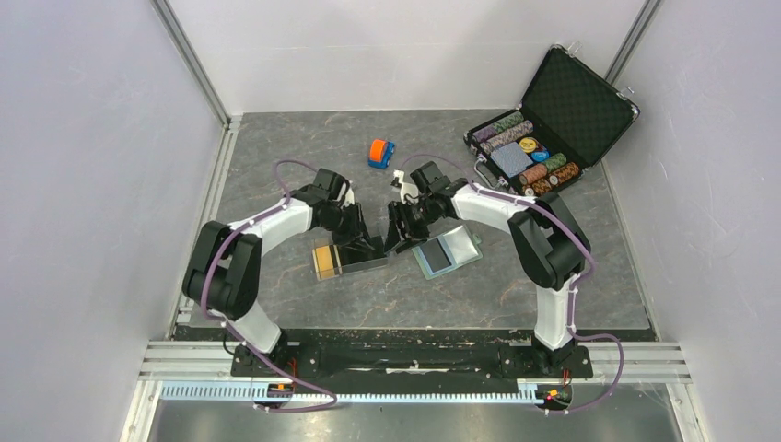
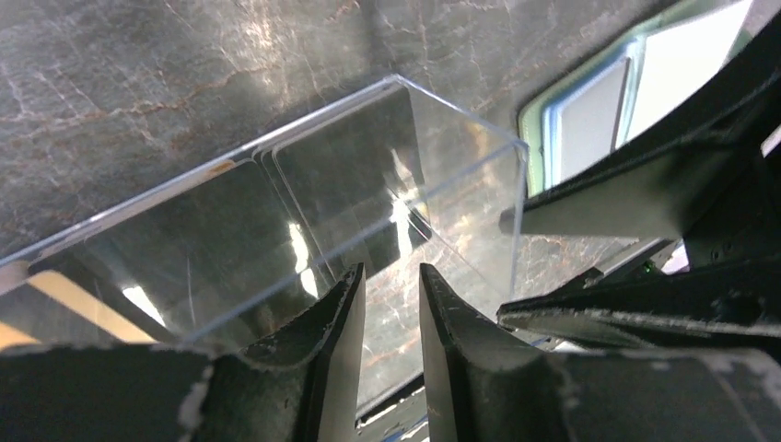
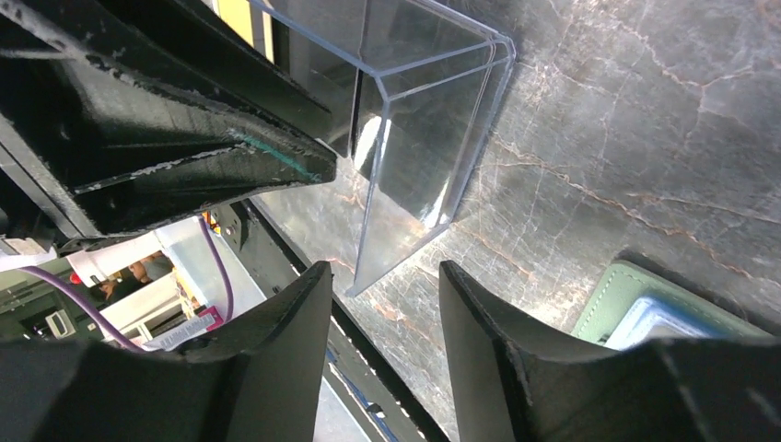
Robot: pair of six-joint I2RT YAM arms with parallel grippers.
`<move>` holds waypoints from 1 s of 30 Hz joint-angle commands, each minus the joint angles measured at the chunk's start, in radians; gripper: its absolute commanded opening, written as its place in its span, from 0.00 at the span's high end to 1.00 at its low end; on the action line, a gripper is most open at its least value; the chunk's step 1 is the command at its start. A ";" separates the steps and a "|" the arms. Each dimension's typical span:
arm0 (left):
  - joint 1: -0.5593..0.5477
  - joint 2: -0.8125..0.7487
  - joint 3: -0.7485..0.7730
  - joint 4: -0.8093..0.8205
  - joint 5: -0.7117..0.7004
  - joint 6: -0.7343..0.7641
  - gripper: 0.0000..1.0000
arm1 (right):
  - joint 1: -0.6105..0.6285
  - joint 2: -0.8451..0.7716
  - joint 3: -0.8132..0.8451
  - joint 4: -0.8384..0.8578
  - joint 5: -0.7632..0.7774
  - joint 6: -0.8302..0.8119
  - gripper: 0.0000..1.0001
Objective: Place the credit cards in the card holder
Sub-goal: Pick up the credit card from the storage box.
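The clear plastic tray [image 1: 350, 258] lies mid-table with the credit cards in it: an orange-gold card [image 1: 324, 261] at its left end and glossy black cards [image 2: 350, 175] beside it. The card holder [image 1: 448, 250] lies open to the right of the tray, sage green outside and pale blue inside, with a dark card showing on its left half. My left gripper [image 1: 368, 246] hangs over the tray's right end, open with a narrow gap [image 2: 392, 269] and nothing in it. My right gripper [image 1: 396, 238] faces it just past the tray's corner [image 3: 414, 138], open [image 3: 385, 267] and empty. The holder's green edge [image 3: 626, 295] sits beside it.
An orange-and-blue toy car [image 1: 381, 153] stands behind the two grippers. An open black chip case [image 1: 543, 129] with stacked chips sits at the back right. Metal rails run along the table's left edge [image 1: 212, 184] and front edge.
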State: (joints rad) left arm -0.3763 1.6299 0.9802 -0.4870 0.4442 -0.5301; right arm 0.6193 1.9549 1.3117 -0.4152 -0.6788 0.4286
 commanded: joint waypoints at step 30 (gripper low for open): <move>-0.152 0.129 0.089 -0.144 -0.439 0.024 0.63 | 0.027 0.044 0.039 0.039 -0.021 0.001 0.77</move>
State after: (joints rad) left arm -0.4931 1.7020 1.0233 -0.5514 0.1093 -0.5480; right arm 0.6395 1.9854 1.3251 -0.3855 -0.7025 0.4366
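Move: The black credit card at the right end of the storage box lies almost under my left hand, about 1 cm ahead, 1 cm left and 4 cm below; the orange card is some 9 cm left and 2 cm back, the open card holder about 16 cm right and 1 cm back. From my right hand, the box's right end is level with it, about 1 cm left and 4 cm down, the black card 5 cm left, the holder 12 cm right. I sink my left hand about 3.5 cm onto the back edge of the black card at the box's near rim, then edge it 1.5 cm left while tilting nearly 20 degrees so the slightly open fingers point more steeply down. My right hand shifts just 1 cm left against the box's right end and closes its fingers about halfway from their starting gap at the near corner. ##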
